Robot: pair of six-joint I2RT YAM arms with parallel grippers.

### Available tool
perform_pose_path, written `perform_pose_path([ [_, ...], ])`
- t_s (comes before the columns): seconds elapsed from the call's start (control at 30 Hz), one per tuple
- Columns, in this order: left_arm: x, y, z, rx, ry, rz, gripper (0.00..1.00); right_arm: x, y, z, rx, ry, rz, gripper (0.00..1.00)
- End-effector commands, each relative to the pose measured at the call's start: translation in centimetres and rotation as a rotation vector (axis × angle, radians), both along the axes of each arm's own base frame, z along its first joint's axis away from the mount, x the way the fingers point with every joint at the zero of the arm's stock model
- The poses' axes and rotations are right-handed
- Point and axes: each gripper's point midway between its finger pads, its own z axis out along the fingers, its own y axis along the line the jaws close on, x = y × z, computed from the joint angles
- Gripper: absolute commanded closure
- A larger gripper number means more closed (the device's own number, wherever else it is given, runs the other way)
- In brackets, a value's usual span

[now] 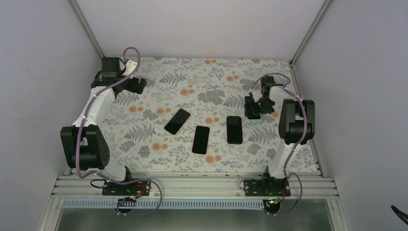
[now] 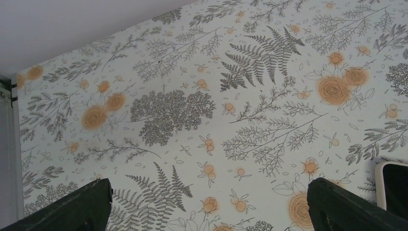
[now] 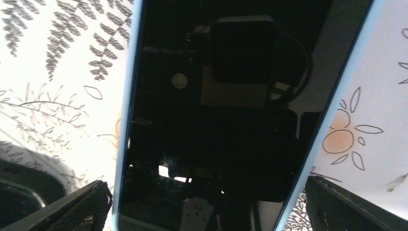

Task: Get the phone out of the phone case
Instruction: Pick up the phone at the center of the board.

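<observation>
Four dark phones lie on the flowered table: a left one [image 1: 177, 121], two middle ones [image 1: 201, 139] and a right one [image 1: 234, 129]. In the right wrist view a phone [image 3: 226, 120] in a light blue phone case [image 3: 126, 96] fills the frame, its black screen mirroring the arm. My right gripper [image 3: 208, 185] [image 1: 251, 111] hovers open over it, one finger on each side of the case. My left gripper [image 2: 209, 185] [image 1: 139, 85] is open over bare cloth at the back left, holding nothing. A phone with a cream rim [image 2: 392, 185] shows at that view's right edge.
The flowered cloth [image 1: 211, 86] covers the table between white walls [image 1: 43, 72]. Metal corner posts [image 1: 86, 24] rise at the back corners. The arm bases sit on an aluminium rail [image 1: 192, 185] at the near edge.
</observation>
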Motion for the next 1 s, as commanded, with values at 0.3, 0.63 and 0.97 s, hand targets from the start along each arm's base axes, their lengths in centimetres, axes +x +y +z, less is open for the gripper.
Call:
perform_pose_path([
  [0.3,0.4,-0.2,-0.4,0.039,0.014,-0.003,0.0,-2.8,-1.3,-5.2,-0.238,0.111,-0.013,0.07],
  [0.63,-0.4,-5.7,-0.2,0.098,0.078,-0.176,0.0,-2.7,-1.7,-4.1,-0.257,0.018,-0.003,0.45],
  [0.97,-3.0,-18.3,2.1,-0.244,0.271,-0.646,0.0,-0.3,7.1,6.8,-0.181,-0.234,0.203,0.47],
])
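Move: The blue-edged phone lies right under the right hand, its middle about 2 cm ahead of the hand point and 1 cm lower, with the open fingers astride its long sides. The black phone lies some 11 cm back and 10 cm to the right hand's left, the pink-edged phone about 17 cm back and 27 cm left. From the left hand, the blue-edged phone is roughly 54 cm to the right, 7 cm back and 20 cm below. The right hand settles about 1 cm lower over the blue-edged phone and closes its wide-open fingers part-way onto the two long sides, then starts up and to the left with the phone pinched, rising some 1.5 cm from its lowest point and rolling so that its left side dips. Meanwhile the left hand, holding nothing and still wide open, sweeps about 14 cm right towards the right hand, nearly level, turning some 25 degrees clockwise. ##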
